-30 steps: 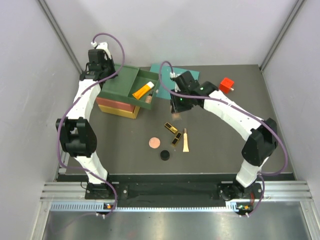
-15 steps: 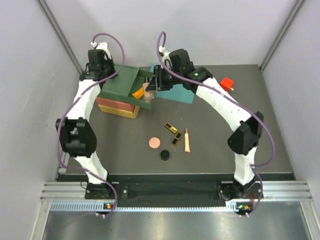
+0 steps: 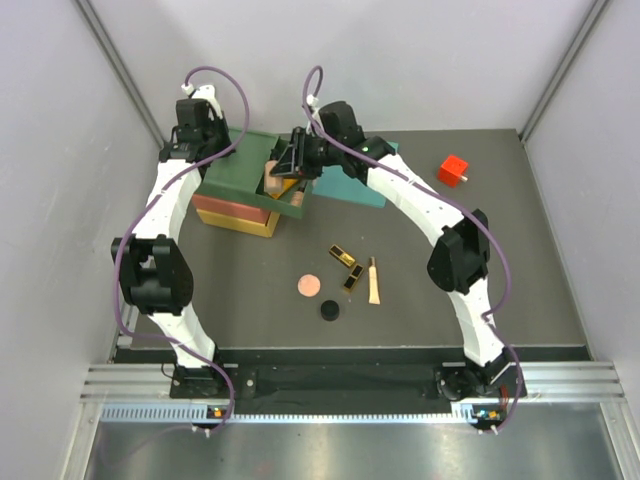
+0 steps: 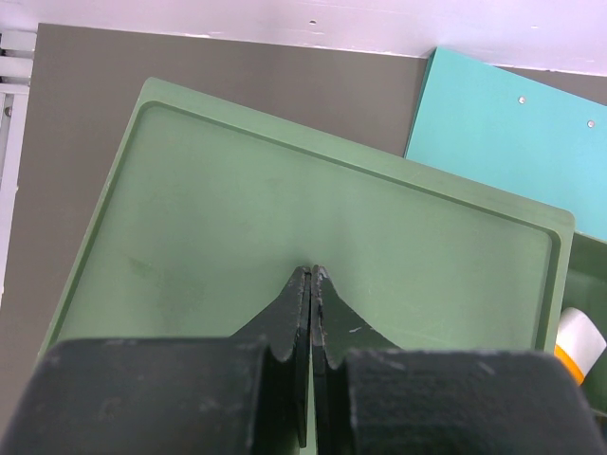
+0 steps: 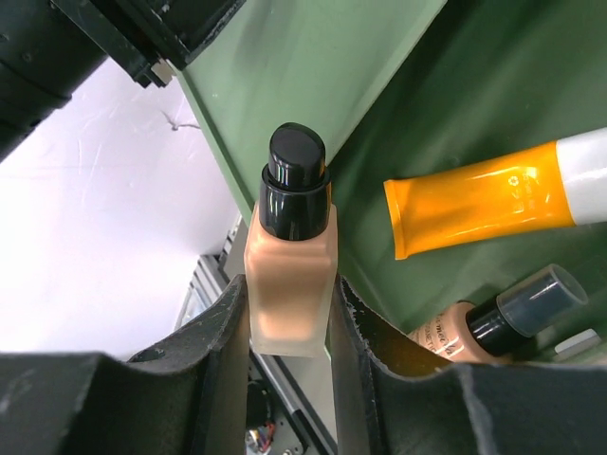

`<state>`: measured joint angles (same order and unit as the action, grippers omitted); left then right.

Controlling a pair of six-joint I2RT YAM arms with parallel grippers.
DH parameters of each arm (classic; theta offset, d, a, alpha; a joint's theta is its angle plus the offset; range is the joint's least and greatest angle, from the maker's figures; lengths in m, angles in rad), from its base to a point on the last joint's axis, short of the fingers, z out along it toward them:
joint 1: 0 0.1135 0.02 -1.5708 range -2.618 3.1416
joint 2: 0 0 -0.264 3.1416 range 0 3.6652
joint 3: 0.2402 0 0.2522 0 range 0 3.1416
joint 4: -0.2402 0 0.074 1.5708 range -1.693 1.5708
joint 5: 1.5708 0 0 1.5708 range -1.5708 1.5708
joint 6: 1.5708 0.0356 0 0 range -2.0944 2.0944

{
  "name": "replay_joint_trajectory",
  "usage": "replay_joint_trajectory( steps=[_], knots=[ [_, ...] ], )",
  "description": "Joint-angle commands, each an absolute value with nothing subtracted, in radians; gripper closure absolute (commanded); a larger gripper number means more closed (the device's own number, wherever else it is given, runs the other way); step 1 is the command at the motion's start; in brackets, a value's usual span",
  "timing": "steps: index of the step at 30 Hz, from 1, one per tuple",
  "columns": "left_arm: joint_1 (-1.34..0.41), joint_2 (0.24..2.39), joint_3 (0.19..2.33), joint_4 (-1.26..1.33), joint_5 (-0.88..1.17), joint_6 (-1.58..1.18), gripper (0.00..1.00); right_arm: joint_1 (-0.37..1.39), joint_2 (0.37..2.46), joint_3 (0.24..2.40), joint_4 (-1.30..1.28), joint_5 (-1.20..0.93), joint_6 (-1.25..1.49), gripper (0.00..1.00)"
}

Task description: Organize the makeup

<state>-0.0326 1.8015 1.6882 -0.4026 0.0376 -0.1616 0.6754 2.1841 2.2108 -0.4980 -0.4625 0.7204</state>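
Observation:
My right gripper (image 5: 288, 289) is shut on a beige foundation bottle (image 5: 289, 251) with a black cap and holds it over the open green box (image 3: 243, 168). An orange tube (image 5: 484, 199) and a second beige bottle (image 5: 479, 332) lie inside that box. On the table lie two black-and-gold cases (image 3: 343, 256) (image 3: 352, 278), a beige tube (image 3: 372, 283), a pink disc (image 3: 309, 286) and a black round jar (image 3: 329, 311). My left gripper (image 4: 312, 275) is shut and empty, just above the box's flat green lid (image 4: 285, 209).
The green box sits on a red and yellow base (image 3: 235, 216) at the back left. A teal mat (image 3: 352, 183) lies behind the right arm, and a red cube (image 3: 453, 169) stands at the back right. Grey walls close in the table on three sides.
The right arm has swung up and left from above the table's middle to the green box, carrying the beige bottle. The left arm has not moved.

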Motion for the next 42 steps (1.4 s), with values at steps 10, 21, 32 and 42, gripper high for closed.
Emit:
replay_joint_trajectory(
  steps=[10, 21, 32, 42],
  knots=[
    [-0.032, 1.890, 1.621, -0.696, 0.057, -0.150, 1.00, 0.655, 2.128, 2.273, -0.440, -0.411, 0.719, 0.35],
    [-0.032, 1.891, 1.626, -0.700, 0.052, -0.149, 1.00, 0.621, 1.950, 2.218, -0.573, -0.275, 0.526, 0.27],
    [-0.032, 1.901, 1.628, -0.703, 0.052, -0.147, 1.00, 0.614, 1.665, 1.649, -0.775, -0.064, 0.321, 0.25],
    [-0.032, 1.904, 1.603, -0.698, 0.061, -0.147, 1.00, 0.614, 1.618, 1.302, -0.759, -0.017, 0.318, 0.24]
  ],
)
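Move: The open green drawer that the held foundation bottle is meant for has its middle about 2 cm right of the right hand and 7 cm below. The orange tube lies in it, 1 cm to the hand's right and about 7 cm down; the small bottle is some 3 cm back, 3 cm right and equally low. On the table, the slim cream tube is about 15 cm back, 21 cm right and 25 cm down. From the left hand, the drawer is about 13 cm right, 4 cm back and 4 cm lower. The foundation bottle, already hanging over the open drawer, is let go as the right fingers open wide with the hand almost still. The empty hand then rises some 5 cm clear of the drawer and swings right, back and down towards the slim cream tube, ending about 22 cm to the right, its fingers tipping roughly 40 degrees to point steeply down. The left hand, fingers shut, stays on the green lid. ##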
